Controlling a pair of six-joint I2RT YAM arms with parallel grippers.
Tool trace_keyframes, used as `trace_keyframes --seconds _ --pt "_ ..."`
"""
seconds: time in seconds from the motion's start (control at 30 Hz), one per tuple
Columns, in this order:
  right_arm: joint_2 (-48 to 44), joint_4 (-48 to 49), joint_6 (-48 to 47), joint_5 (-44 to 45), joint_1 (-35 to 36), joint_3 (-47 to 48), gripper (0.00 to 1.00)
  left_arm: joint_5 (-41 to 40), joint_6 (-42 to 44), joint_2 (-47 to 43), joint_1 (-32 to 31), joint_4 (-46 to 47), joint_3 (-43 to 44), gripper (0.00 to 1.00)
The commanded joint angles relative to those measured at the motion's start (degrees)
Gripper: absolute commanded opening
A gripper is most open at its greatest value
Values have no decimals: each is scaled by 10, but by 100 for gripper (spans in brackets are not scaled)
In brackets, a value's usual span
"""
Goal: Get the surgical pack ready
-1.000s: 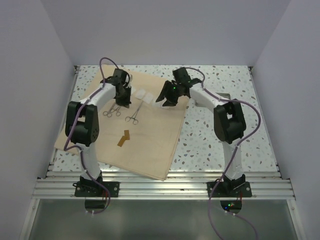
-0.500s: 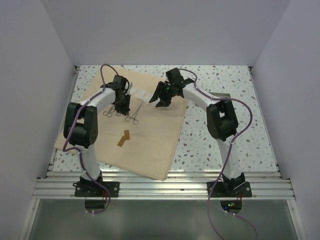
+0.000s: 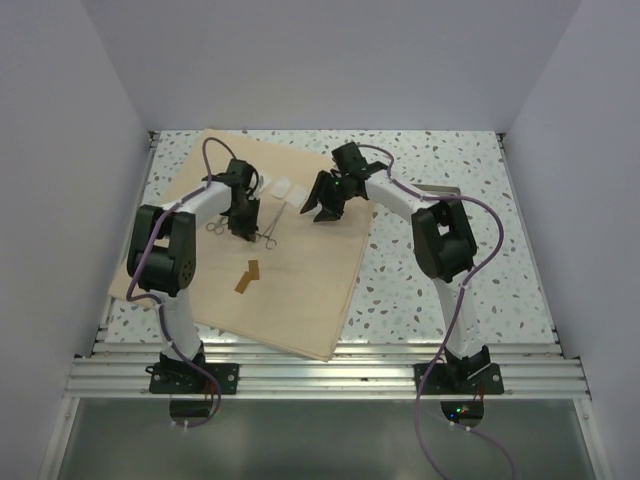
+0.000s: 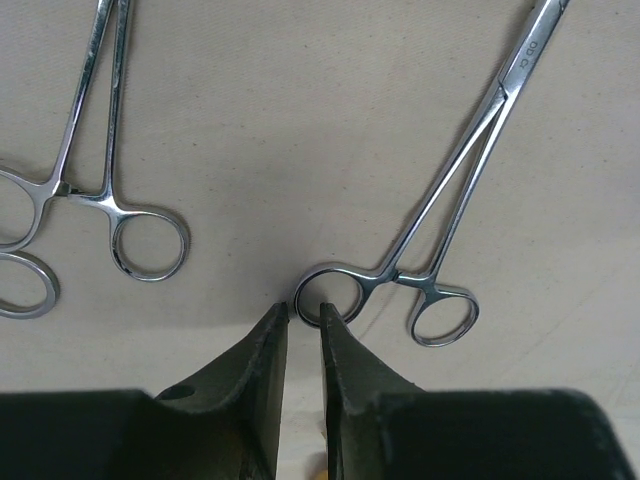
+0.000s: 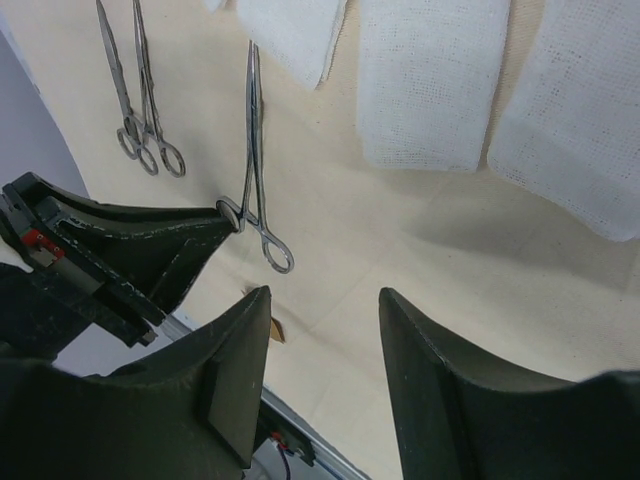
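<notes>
The tan fabric sheet (image 3: pixel 300 290) of the surgical pack lies spread on the table. On it lie three steel forceps: a pair (image 3: pixel 217 226) at the left and a single one (image 3: pixel 268 235) (image 4: pixel 450 215) beside them. White gauze squares (image 3: pixel 285 187) (image 5: pixel 430 80) sit further back. My left gripper (image 3: pixel 245 230) (image 4: pixel 303 312) hovers low, its jaws a narrow gap apart. Its tips straddle the rim of the single forceps' nearer ring without pinching it. My right gripper (image 3: pixel 320 212) (image 5: pixel 325 295) hangs open above bare fabric just in front of the gauze, holding nothing.
Two small brown strips lie on the fabric nearer the bases. A grey metal tray (image 3: pixel 440 192) is partly hidden behind the right arm on the speckled tabletop (image 3: pixel 450 280). White walls enclose the back and both sides.
My left gripper moved toward the near side to the single forceps' rings, and its jaws parted from shut. My right gripper swung left and lower toward the gauze.
</notes>
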Motion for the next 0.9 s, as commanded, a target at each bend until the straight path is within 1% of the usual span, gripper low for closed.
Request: trace_keyframes --seconds 0.0,0.13,0.2,0.33,0.37,0.4,0.47,0.57,0.67,0.87 --pt "-35 4 -8 -16 0 4 51 -11 -7 -17 2 10 -3 24" --pt "-28 3 -8 -16 4 14 51 -7 -8 -11 2 21 -12 27" --pt "-21 -2 -8 -16 7 25 51 0 -6 -2 2 24 -12 25" --pt "-7 -8 -8 -19 15 46 51 17 -9 4 2 30 -11 13" --pt "-5 -9 -6 -19 17 53 52 19 -11 2 2 30 -12 7" --pt "1 -9 -4 -19 20 56 52 21 -12 0 2 30 -13 4" --pt "9 -12 -3 -23 25 71 53 21 -14 -12 2 24 -13 0" --pt "28 -16 2 -27 33 91 56 15 -16 -30 2 10 -10 0" --pt "42 -13 26 -26 42 101 56 22 -23 -51 2 2 -7 0" --pt "51 -5 57 -10 59 91 54 34 -36 -79 2 -4 -10 0"
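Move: The left hand is right at the forceps' near ring, which sits about 1 cm to its right and 1 cm below; the forceps' middle lies roughly 5 cm ahead and 5 cm right. A second forceps has its middle some 7 cm ahead and 5 cm left, and the brown strips lie about 9 cm back and 2 cm left. From the right hand the forceps' middle is about 9 cm left, 2 cm back and 6 cm down; the nearest gauze pad is 4 cm ahead, 3 cm left. Staying put at first, the left hand shuts its slightly open fingers on the forceps' near ring, pinching it, then lifts straight up about 2.5 cm. Meanwhile the right hand swings some 5 cm left towards the forceps, arching up a couple of centimetres and coming down again, its fingers still half open and touching nothing. ##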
